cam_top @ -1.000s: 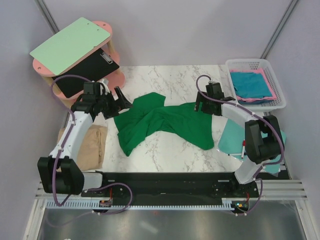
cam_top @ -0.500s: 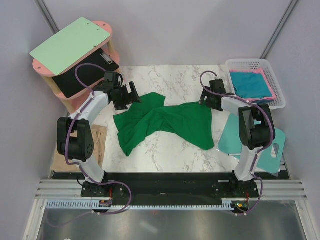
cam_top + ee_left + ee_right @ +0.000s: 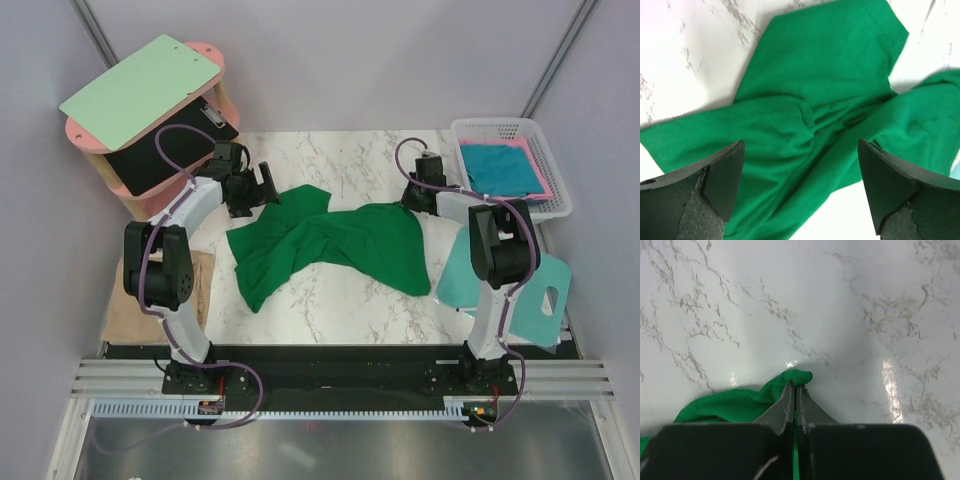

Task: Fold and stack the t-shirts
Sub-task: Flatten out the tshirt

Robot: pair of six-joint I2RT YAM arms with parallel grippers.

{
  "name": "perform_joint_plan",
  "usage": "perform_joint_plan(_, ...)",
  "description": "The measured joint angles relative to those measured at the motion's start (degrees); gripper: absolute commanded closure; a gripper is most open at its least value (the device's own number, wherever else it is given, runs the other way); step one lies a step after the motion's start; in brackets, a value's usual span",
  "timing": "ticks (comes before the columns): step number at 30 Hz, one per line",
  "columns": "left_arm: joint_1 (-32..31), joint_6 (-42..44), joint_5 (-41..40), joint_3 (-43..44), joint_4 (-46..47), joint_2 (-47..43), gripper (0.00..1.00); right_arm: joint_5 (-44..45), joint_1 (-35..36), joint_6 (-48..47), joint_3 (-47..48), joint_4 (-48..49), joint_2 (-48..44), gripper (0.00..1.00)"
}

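A dark green t-shirt [image 3: 330, 245] lies crumpled and spread on the marble table; it fills the left wrist view [image 3: 820, 100]. My left gripper [image 3: 262, 190] hovers open over its far left sleeve, jaws wide apart [image 3: 801, 145] and nothing between them. My right gripper [image 3: 408, 203] is shut on the shirt's far right corner, where a small green bunch [image 3: 799, 376] pokes out past the closed fingertips [image 3: 796, 386]. A teal-blue t-shirt [image 3: 500, 165] lies over a pink one [image 3: 541, 180] in the basket. A tan-beige t-shirt [image 3: 125, 315] lies at the near left.
A white basket [image 3: 500, 125] stands at the far right. A mint-teal board with a hole [image 3: 455, 275] lies near the right arm's base. At the far left, a pink shelf [image 3: 215, 50] carries a pale green clipboard [image 3: 140, 90], with a black clipboard [image 3: 165, 150] below.
My left arm has swung inward to the shirt's far left sleeve, still open. My right gripper has shifted to the far right corner of the green shirt and shut on it.
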Motion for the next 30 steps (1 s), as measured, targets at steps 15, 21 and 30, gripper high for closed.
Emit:
perform_joint_plan(15, 0.0, 0.3, -2.8, 3.3, 0.2, 6.2, 0.00, -9.4, 0.6, 0.9, -22.8, -4.3, -43.7, 1.00)
perform_joint_plan(21, 0.0, 0.4, -3.6, 3.3, 0.2, 6.4, 0.00, -12.9, 0.7, 2.6, -35.3, -11.9, -48.0, 1.00)
perform_joint_plan(30, 0.0, 0.5, -3.2, 12.1, 0.2, 15.8, 0.07, -14.1, 0.7, 4.0, -41.4, -17.4, -47.1, 1.00)
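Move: The right hand already pinches the t-shirt's far right edge just above the table; the shirt's near right corner, where it is taken, lies about 28 cm back and 5 cm right. From this hand the teal board is some 26 cm back and 28 cm right, the white basket 10 cm ahead and 31 cm right. The open left hand has the shirt's far flap roughly 4 cm ahead, 10 cm right and 9 cm below. Still pinching cloth, the right hand arcs up, about 25 cm back and down; the open left sinks forward. ##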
